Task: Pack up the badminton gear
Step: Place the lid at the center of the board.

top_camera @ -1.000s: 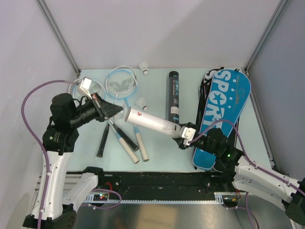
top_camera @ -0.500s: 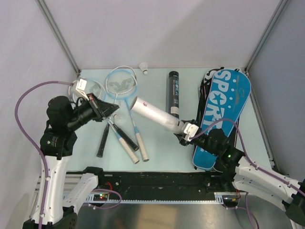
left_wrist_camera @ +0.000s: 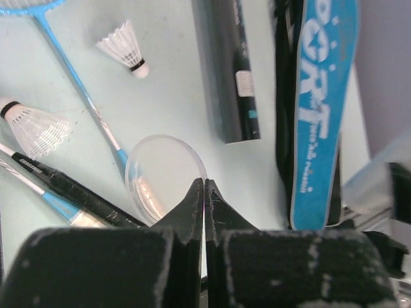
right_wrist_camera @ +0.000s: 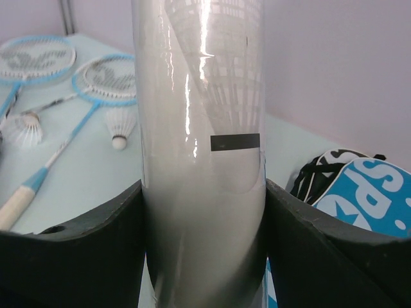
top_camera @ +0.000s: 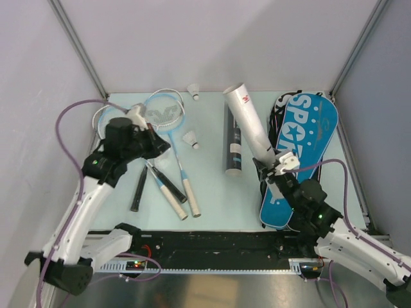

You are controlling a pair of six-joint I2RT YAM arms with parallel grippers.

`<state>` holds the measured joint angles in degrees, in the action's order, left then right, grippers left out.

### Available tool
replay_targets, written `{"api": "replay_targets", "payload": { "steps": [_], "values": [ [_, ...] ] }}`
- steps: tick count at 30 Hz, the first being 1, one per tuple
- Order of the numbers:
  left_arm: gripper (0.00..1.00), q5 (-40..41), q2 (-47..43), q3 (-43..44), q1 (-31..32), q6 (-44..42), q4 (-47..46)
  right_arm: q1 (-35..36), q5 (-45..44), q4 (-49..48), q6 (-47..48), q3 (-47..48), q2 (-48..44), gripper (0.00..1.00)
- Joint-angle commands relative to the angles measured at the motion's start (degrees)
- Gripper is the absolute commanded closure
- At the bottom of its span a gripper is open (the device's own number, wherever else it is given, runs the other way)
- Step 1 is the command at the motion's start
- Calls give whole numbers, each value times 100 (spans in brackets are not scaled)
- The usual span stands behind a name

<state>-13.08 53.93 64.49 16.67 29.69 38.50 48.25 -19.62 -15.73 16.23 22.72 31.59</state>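
Observation:
My right gripper point(top_camera: 270, 168) point(right_wrist_camera: 203, 196) is shut on the lower end of a white translucent tube point(top_camera: 249, 122) point(right_wrist_camera: 202, 128). The tube tilts up toward the back wall, and shuttlecock feathers show inside it. My left gripper point(top_camera: 160, 146) point(left_wrist_camera: 204, 187) is shut, with the rim of a clear round lid point(left_wrist_camera: 164, 173) pinched at its tips. It hovers above the racket handles point(top_camera: 168, 186). Two pale-blue rackets point(top_camera: 164, 111) lie at the back left. One shuttlecock point(top_camera: 191, 138) point(left_wrist_camera: 124, 47) lies beside them and another point(top_camera: 194, 90) at the back edge. A long black tube point(top_camera: 233, 138) point(left_wrist_camera: 231, 70) lies mid-table.
A blue racket bag point(top_camera: 299, 151) point(left_wrist_camera: 318, 109) with black straps lies along the right side, just behind my right wrist. A third shuttlecock point(left_wrist_camera: 33, 126) shows near the handles in the left wrist view. Grey walls and metal posts enclose the table point(top_camera: 212, 199).
My right arm has swung the white tube from pointing left at my left gripper to pointing up and back. My left arm has lowered over the racket handles.

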Motion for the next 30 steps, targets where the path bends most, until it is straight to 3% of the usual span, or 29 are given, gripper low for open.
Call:
{"api": "replay_targets", "payload": {
  "steps": [1,8,16,24,30],
  "values": [
    [100,1332,682,90,803,-260,-93,7,-515,-349,-349,119,-583,56],
    [100,2035,2207,324,1640,-108,-440,22,-551,146,-512,110,-1295,57],
    [99,2099,3781,699,2271,140,-1045,24,-585,288,-429,114,-1418,57],
    [89,2181,4622,701,2449,407,-1551,26,-621,389,-396,110,-1339,56],
    [70,2216,4713,620,2470,500,-1585,26,-613,400,-369,113,-1349,56]
  ]
}}
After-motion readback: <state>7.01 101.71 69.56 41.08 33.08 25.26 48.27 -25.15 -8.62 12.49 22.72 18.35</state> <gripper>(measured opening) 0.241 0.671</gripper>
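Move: The left hand already pinches the clear lid by its rim. The bare spot where it will lie is about 7 cm ahead, 12 cm to the right and 24 cm below. From that spot, the black tube's middle is some 17 cm farther out and 12 cm right, the loose shuttlecock 15 cm farther out and 7 cm left, and the nearest racket grip 12 cm nearer and 7 cm left. From the right hand, the spot is roughly 10 cm ahead, 23 cm left and 22 cm down. Down and to the right, some 22 cm and 14 cm, with a little forward, the left hand carries the lid to the open board between the racket grips and the black tube, tipping its fingers steeply down and easing off near the board, where they part slightly to let the lid go. The right hand keeps the white tube, drawing it right, slightly back and up, then sinking a little. ##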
